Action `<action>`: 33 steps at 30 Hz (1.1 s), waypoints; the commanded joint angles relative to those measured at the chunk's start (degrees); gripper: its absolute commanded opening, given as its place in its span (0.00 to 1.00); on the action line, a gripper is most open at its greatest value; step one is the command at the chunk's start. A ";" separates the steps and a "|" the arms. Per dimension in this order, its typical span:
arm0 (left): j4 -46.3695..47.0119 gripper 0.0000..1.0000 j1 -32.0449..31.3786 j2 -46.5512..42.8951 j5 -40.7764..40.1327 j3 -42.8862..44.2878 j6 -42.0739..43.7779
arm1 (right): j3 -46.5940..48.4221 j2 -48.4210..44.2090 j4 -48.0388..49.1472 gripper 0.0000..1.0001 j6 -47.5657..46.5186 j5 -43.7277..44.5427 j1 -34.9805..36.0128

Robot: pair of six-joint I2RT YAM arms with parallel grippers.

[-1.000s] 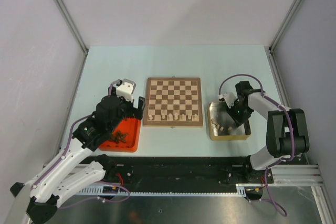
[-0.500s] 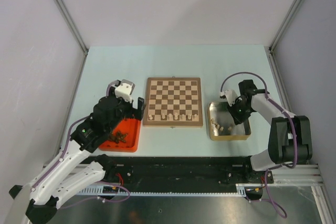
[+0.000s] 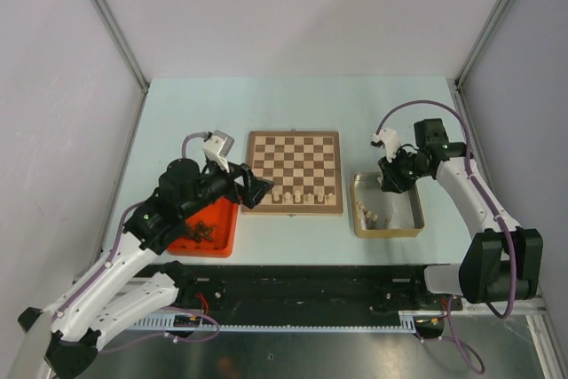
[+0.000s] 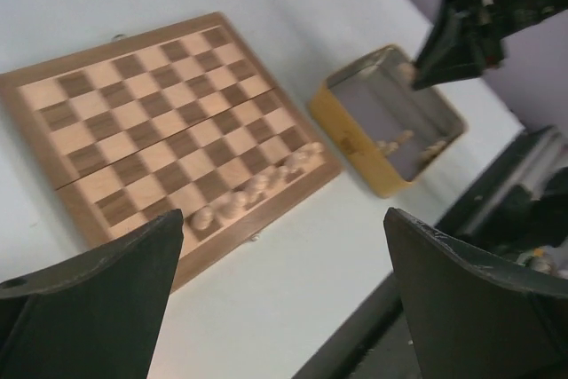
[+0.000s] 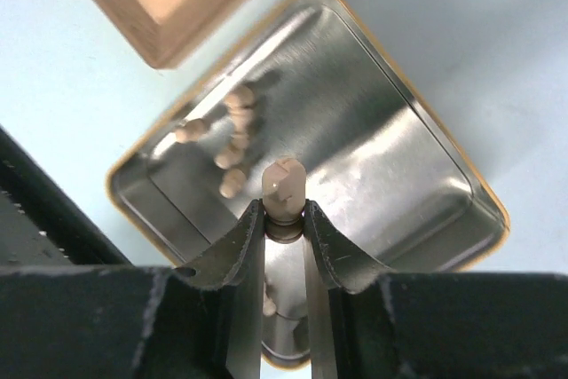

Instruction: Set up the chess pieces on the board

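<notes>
The board (image 3: 293,153) lies mid-table, with a row of pale chess pieces (image 3: 297,195) along its near edge. In the left wrist view the board (image 4: 151,104) and that row of pieces (image 4: 253,188) are a little blurred. My right gripper (image 5: 284,219) is shut on one pale chess piece (image 5: 285,188), which hangs above the gold tin (image 5: 426,157). From the top view this gripper (image 3: 388,180) is over the tin's far left part. My left gripper (image 3: 253,191) hovers by the board's near left corner. Its jaws (image 4: 282,219) are wide open and hold nothing.
Several loose pale pieces (image 3: 368,213) lie in the gold tin (image 3: 388,233), right of the board. A red tray (image 3: 224,241) with dark pieces (image 3: 200,230) sits left of the board, under the left arm. The arms' black base rail runs along the near edge.
The right gripper closed on a pale piece in the tin and lifted it. The left gripper swung right, from over the red tray to the board's near left corner.
</notes>
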 commanded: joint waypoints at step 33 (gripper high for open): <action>36.87 0.97 -7.83 22.59 14.08 -0.52 -28.18 | 4.58 0.30 -5.80 0.12 -3.57 -28.36 5.85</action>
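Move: The chess piece already pinched in the right gripper is about 37 cm right of the open left gripper, 5 cm farther out and 13 cm lower; the near row of set pieces stands some 8 cm right of the left hand, 7 cm ahead and 22 cm below. From the right hand, the left gripper is 37 cm left, 5 cm back and 13 cm up. The tray's middle is roughly 11 cm below, 3 cm right, level fore-and-aft, and its loose pieces are 5 cm left, 5 cm back and 11 cm down. Bring the two grippers together for a hand-over: send the left one, kept wide open, about 12 cm to the right, swinging its fingers round to point right and nearly level. Carry the gripped piece leftwards some 9 cm with the right hand, rising and then easing back as well, tipping its fingers up towards the left gripper, and settle there while the left keeps coming. ##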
